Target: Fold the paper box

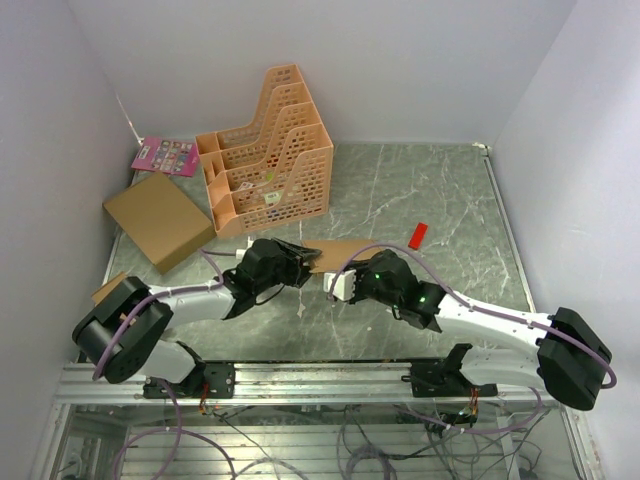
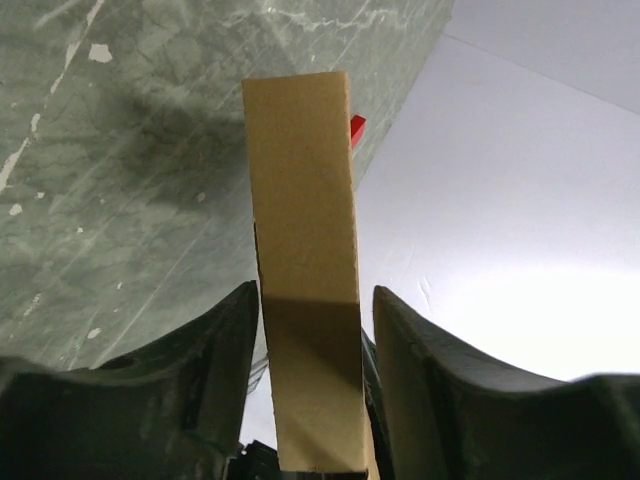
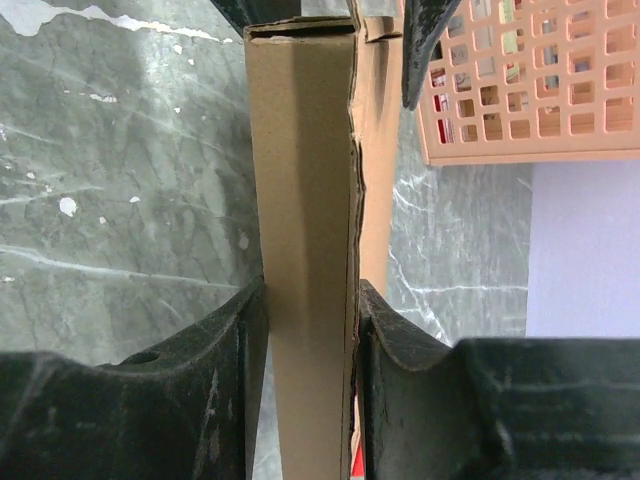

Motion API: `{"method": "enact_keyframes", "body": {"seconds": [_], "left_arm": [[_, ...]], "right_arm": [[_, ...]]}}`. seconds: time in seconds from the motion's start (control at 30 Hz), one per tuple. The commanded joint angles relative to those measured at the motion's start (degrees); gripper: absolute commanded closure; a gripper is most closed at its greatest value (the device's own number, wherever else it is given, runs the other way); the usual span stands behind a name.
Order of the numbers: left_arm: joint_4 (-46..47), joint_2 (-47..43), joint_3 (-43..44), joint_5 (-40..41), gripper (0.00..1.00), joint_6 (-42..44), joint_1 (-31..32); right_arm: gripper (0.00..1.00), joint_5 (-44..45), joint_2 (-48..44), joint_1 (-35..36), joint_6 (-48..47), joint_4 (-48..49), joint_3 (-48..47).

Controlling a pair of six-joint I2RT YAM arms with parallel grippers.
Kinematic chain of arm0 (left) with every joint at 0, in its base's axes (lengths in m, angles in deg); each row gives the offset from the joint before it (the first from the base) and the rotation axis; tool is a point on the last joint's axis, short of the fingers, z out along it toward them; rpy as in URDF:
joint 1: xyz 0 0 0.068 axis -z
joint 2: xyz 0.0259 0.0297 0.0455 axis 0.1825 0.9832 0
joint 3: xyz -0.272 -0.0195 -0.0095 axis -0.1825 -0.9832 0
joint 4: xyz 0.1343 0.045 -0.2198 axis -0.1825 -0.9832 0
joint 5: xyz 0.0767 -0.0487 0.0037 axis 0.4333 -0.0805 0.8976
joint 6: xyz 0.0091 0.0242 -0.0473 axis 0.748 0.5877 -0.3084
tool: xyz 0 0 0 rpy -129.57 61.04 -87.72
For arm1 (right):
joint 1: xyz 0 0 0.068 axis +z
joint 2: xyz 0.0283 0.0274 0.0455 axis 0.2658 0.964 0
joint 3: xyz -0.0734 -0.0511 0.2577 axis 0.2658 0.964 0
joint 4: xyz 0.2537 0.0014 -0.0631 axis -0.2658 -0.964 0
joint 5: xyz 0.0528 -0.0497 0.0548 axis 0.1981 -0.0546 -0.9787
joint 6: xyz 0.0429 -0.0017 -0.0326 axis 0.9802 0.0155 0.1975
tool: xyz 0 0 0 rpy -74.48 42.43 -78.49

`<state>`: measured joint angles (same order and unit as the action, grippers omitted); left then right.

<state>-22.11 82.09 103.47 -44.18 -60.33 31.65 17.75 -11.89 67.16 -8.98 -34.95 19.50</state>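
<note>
The paper box (image 1: 338,252) is a brown cardboard piece folded into a narrow, flat shape, held above the table between the two arms. My right gripper (image 1: 350,283) holds its right end. In the right wrist view both fingers press against the box (image 3: 305,180), one on each side, so the right gripper (image 3: 310,290) is shut on it. My left gripper (image 1: 300,262) is at the other end. In the left wrist view the box (image 2: 305,230) stands between the fingers of the left gripper (image 2: 315,295), with a visible gap to the right finger (image 2: 420,370).
An orange mesh file organizer (image 1: 270,150) stands at the back, just beyond the box. A larger flat brown cardboard box (image 1: 160,220) lies at the left, with a pink card (image 1: 165,155) behind it. A small red object (image 1: 418,235) lies right of the grippers.
</note>
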Motion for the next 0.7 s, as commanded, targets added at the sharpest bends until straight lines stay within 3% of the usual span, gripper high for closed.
{"method": "enact_keyframes", "body": {"seconds": [0.0,0.17,0.37,0.53,0.67], "left_arm": [[1.61,-3.14,-1.37,0.84,0.35,-0.94,0.26],[-1.56,-7.91,-3.33,2.76,0.23,-0.61,0.26],[-5.83,-16.4,-6.73,5.93,0.22,2.57,0.23],[-12.74,-25.54,-7.38,9.46,0.22,12.74,0.23],[-10.67,-31.05,-9.3,9.49,0.21,25.26,0.18]], "right_arm": [[0.75,0.06,-1.67,-0.88,2.51,2.01,-0.09],[0.76,-2.81,-2.98,-3.48,6.05,0.09,-1.59],[0.76,-7.48,-4.17,-7.61,10.14,-2.95,-4.46],[0.77,-14.36,-4.24,-13.49,16.05,-6.75,-9.03],[0.77,-24.41,-3.35,-20.24,22.16,-11.05,-14.22]]}}
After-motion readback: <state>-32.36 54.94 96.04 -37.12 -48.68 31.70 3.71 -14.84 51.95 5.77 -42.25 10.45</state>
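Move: The paper box is between both hands, its middle about 6 cm to the right of the left hand and 3 cm ahead, slightly below it; the left fingers still straddle its end, already opening. From the right hand, which pinches the box, its middle is some 4 cm ahead and 2 cm left, a little below. The orange rack stands about 24 cm ahead of the left hand and 11 cm left; the red block lies roughly 16 cm right of the right hand, 8 cm ahead and 10 cm below. Up and to the left, then also back, the left hand withdraws from the box by about 8 cm, spreading its fingers wide to come free and tilting them upward late on. The right hand keeps its pinch and carries the box up and forward, slightly right, some 7 cm and speeding up, rolling its left side up with a slight clockwise turn. ##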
